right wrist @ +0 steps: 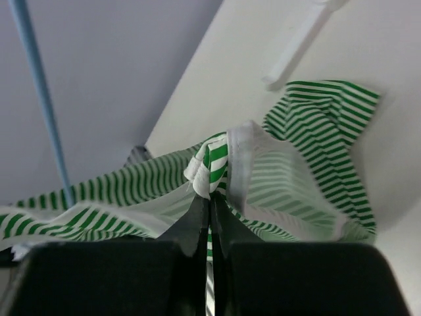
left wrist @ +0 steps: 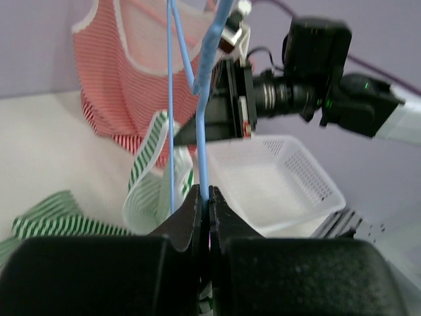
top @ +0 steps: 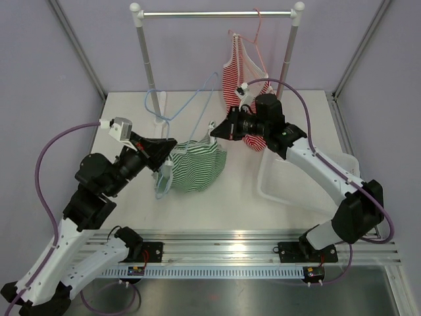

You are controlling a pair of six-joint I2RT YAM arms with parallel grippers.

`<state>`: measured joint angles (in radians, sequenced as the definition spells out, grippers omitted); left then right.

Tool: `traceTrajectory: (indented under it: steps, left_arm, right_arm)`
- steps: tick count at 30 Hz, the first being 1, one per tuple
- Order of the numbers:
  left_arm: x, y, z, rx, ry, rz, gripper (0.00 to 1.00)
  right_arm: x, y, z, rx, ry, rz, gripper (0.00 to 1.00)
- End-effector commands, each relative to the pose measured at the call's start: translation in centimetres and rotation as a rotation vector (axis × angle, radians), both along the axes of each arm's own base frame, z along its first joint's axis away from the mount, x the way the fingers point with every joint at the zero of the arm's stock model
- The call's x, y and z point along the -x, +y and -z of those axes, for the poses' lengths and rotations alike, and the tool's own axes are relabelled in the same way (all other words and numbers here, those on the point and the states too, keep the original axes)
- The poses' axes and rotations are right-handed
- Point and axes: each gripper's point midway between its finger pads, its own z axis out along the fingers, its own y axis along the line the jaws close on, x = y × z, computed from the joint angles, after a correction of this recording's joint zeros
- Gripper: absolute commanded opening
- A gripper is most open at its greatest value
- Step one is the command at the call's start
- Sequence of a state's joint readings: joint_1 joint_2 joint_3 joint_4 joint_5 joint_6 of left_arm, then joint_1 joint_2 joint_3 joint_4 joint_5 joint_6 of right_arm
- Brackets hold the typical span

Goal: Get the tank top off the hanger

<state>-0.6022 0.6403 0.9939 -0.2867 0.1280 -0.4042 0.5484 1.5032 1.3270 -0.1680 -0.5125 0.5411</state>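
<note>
The green-and-white striped tank top [top: 197, 168] sags over the table, one strap [left wrist: 148, 178] still looped round the light-blue wire hanger [top: 191, 99]. My left gripper [top: 172, 146] is shut on the hanger's wire [left wrist: 204, 131], which rises straight out of the closed jaws [left wrist: 205, 194]. My right gripper [top: 214, 130] is shut on the tank top's white-edged strap [right wrist: 214, 161], bunched at its tips [right wrist: 210, 197]. The rest of the green fabric [right wrist: 296, 171] spreads out below it. The blue hanger [right wrist: 39, 92] shows at the left of the right wrist view.
A red-striped tank top [top: 231, 82] hangs on a pink hanger from the white rack [top: 217, 13] at the back. A white mesh basket [top: 276, 184] sits on the table under the right arm. The rack's left post [top: 148, 66] stands behind the blue hanger.
</note>
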Motion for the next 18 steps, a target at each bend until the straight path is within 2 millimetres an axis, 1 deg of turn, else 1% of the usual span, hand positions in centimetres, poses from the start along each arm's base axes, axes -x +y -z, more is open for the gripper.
traceTrajectory:
  steps: [1,2,3,4,5,7,8,10,11,12,13,15,16,17,18]
  left_arm:
    - [-1.0,-1.4,-7.3,0.221,-0.228,0.032,0.0]
    - [-1.1,-1.7,-8.9,0.254,-0.28,0.043,0.0]
    - [-1.1,-2.0,-9.7,0.26,-0.317,0.056,0.0]
    - [-1.1,-2.4,-10.4,0.266,-0.353,0.078,0.0]
    - [-1.6,-3.0,-11.3,0.279,-0.389,0.09,0.0]
    - [-1.5,-3.3,-12.9,0.291,-0.464,0.103,0.0]
    - [-1.7,-3.4,-13.9,0.308,-0.522,0.096,0.0]
    - [-1.9,-3.0,-15.5,0.323,-0.59,0.067,0.0]
    - [-1.8,-2.5,-16.5,0.33,-0.637,0.042,0.0]
    - [-2.2,-2.5,-16.8,0.324,-0.653,0.027,0.0]
    - [-2.0,-1.9,-18.1,0.337,-0.685,-0.001,0.0]
    - [-2.5,-1.6,-19.0,0.326,-0.713,-0.041,0.0]
    - [-2.8,-1.2,-19.4,0.331,-0.714,-0.071,0.01]
    - [-2.7,-0.8,-20.0,0.328,-0.734,-0.089,0.01]
    - [-3.1,-0.8,-20.0,0.325,-0.735,-0.105,0.01]
  right_arm:
    - [6.4,2.2,-5.7,-0.151,-0.1,-0.246,0.0]
    - [7.4,2.3,-5.6,-0.132,-0.093,-0.263,0.0]
    - [8.9,2.8,-6.0,-0.127,-0.11,-0.293,0.0]
    - [9.6,2.9,-6.0,-0.111,-0.137,-0.314,0.0]
    - [10.5,2.9,-5.2,-0.074,-0.115,-0.327,0.0]
    - [11.5,3.2,-3.7,0.028,-0.159,-0.313,0.0]
    - [12.1,2.7,-1.5,0.1,-0.121,-0.304,0.0]
    - [12.2,2.2,1.3,0.212,-0.116,-0.252,0.0]
    - [12.3,1.3,4.2,0.278,-0.068,-0.225,0.0]
    - [11.7,0.5,5.5,0.316,-0.053,-0.163,0.0]
    - [11.9,-0.5,8.3,0.37,-0.009,-0.138,0.0]
    - [11.5,-2.0,10.6,0.431,0.014,-0.067,0.0]
    - [11.4,-2.6,11.4,0.453,0.03,-0.041,0.0]
    - [11.7,-3.4,12.8,0.487,0.049,-0.022,0.0]
    - [11.1,-4.2,13.1,0.51,0.04,0.032,0.0]
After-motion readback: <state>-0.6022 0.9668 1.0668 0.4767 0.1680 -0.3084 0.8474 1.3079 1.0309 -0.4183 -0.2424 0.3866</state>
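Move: The left hand still pinches the blue hanger; the green tank top's body hangs about 9 cm to its right, 5 cm ahead and 18 cm below. The right hand still grips the tank top, whose body lies some 5 cm left, 4 cm back and 10 cm below. From the right hand, the red tank top hangs about 12 cm ahead and 11 cm right, roughly level; the white basket sits 33 cm right, 4 cm back, 26 cm below. Left lifts the hanger about 12 cm and forward; right drags the tank top 13 cm back, then down. ##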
